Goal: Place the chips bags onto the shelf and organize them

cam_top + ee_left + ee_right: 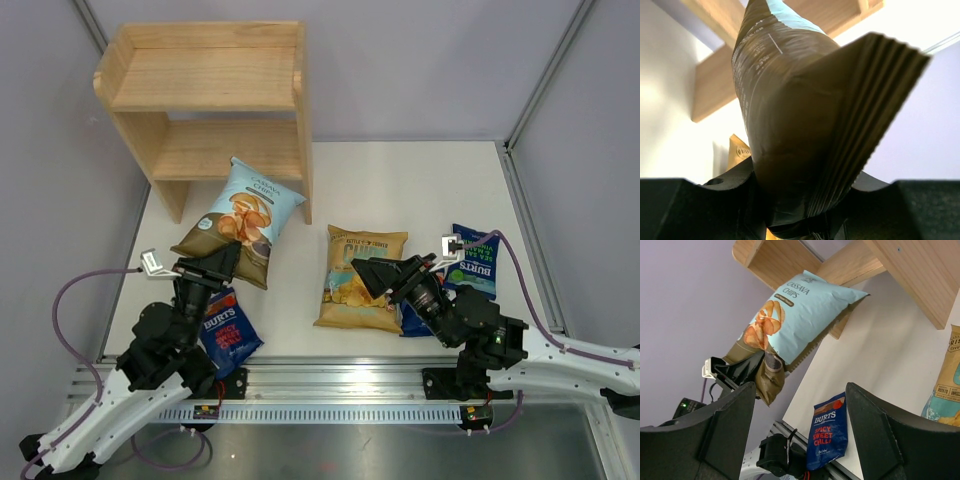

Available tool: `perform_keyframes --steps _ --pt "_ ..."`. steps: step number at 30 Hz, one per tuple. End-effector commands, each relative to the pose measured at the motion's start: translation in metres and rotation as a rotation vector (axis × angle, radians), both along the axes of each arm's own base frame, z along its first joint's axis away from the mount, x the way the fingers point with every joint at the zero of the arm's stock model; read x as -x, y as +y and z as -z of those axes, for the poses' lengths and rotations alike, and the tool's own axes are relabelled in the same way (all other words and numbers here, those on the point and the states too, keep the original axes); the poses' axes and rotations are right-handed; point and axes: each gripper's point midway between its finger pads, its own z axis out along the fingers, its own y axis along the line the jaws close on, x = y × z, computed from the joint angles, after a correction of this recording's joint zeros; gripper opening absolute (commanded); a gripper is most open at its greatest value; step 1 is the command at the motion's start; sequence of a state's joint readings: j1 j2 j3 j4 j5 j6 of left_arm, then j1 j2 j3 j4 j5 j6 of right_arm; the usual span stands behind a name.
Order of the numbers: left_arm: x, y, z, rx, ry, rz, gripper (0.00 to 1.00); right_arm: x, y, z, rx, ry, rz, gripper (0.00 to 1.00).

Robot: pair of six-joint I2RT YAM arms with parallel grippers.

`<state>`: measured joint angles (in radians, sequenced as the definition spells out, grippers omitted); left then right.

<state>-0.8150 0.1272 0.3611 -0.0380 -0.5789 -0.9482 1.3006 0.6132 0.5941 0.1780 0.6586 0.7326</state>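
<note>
My left gripper (218, 262) is shut on the bottom seam of the light-blue Cassava Chips bag (240, 218) and holds it up, tilted toward the pine shelf (215, 90). That bag fills the left wrist view (790, 100) and also shows in the right wrist view (800, 310). My right gripper (372, 275) is open and empty over the yellow chips bag (362, 278). A dark-blue Burts bag with red lettering (228, 333) lies by the left arm and shows in the right wrist view (829, 432). A dark-blue bag with green lettering (472, 262) lies at the right. Another dark-blue bag (412, 318) is mostly hidden under the right arm.
Both shelf tiers hold nothing. The shelf stands at the back left against the grey wall (60, 150). A metal rail (330, 385) runs along the table's near edge. Grey walls close the cell on the left, back and right.
</note>
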Motion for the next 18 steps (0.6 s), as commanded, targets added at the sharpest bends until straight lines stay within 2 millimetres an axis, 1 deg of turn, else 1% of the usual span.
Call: perform_keyframes --steps 1,2,4,5,6,7,8,9,11,13,14,17,18 --pt "-0.003 0.023 -0.046 -0.004 -0.061 -0.116 0.19 -0.004 -0.007 -0.002 -0.005 0.002 0.041 0.81" --pt "-0.005 0.022 -0.048 -0.01 -0.057 -0.119 0.19 -0.004 -0.007 -0.002 -0.005 0.002 0.039 0.8" --pt "-0.007 0.016 -0.059 -0.012 -0.087 -0.104 0.19 -0.004 -0.008 -0.002 -0.003 0.001 0.039 0.8" --pt "-0.007 0.015 -0.07 0.011 -0.121 -0.103 0.19 -0.003 -0.007 -0.001 -0.001 0.002 0.036 0.81" --pt "-0.011 0.014 -0.07 0.0 -0.118 -0.115 0.19 -0.003 -0.008 -0.001 -0.005 0.002 0.036 0.81" --pt "-0.01 0.017 -0.08 0.006 -0.131 -0.127 0.19 -0.003 -0.008 0.0 -0.002 0.004 0.034 0.81" --pt "-0.012 0.017 -0.084 -0.004 -0.134 -0.136 0.19 -0.003 -0.008 0.0 -0.001 0.007 0.034 0.81" --pt "-0.012 0.018 -0.093 0.0 -0.154 -0.143 0.19 -0.002 -0.009 0.0 -0.002 0.005 0.034 0.81" --pt "-0.016 0.019 -0.105 0.003 -0.166 -0.16 0.18 -0.002 -0.012 -0.001 -0.006 0.006 0.035 0.81" --pt "-0.02 0.021 -0.11 0.011 -0.176 -0.177 0.18 -0.001 -0.015 -0.002 -0.01 0.006 0.035 0.81" --pt "-0.02 0.023 -0.116 0.025 -0.191 -0.183 0.18 -0.001 -0.016 -0.002 -0.013 0.005 0.037 0.81" --pt "-0.03 0.027 -0.116 0.027 -0.17 -0.216 0.18 0.0 -0.019 -0.001 -0.018 0.009 0.038 0.81" --pt "-0.033 0.032 -0.118 0.028 -0.174 -0.232 0.17 0.0 -0.021 -0.003 -0.027 0.008 0.037 0.81"
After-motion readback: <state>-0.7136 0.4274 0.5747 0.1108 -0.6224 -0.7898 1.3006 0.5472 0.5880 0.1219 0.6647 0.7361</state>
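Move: The left hand already holds the brown bottom end of the cassava chips bag. The shelf's upper board is about 37 cm ahead and 5 cm left, roughly 3 cm higher; the lower board is some 33 cm ahead, 5 cm left and 17 cm down. On the table, around 27 cm below, the blue Burts bag lies about 6 cm left, level, and the gold bag 14 cm ahead, 26 cm right. From the empty right hand, the upper board is about 41 cm ahead, 29 cm left. The left hand keeps its pinch on the brown bottom end of the cassava chips bag and lifts it some 6 to 7 cm while carrying it roughly 3.5 cm forward, taking the bag up and out towards the shelf with its light blue end leading. The wrist swings about 10 degrees counter-clockwise and rolls slightly left side up, with the fingers staying shut at the same gap. ##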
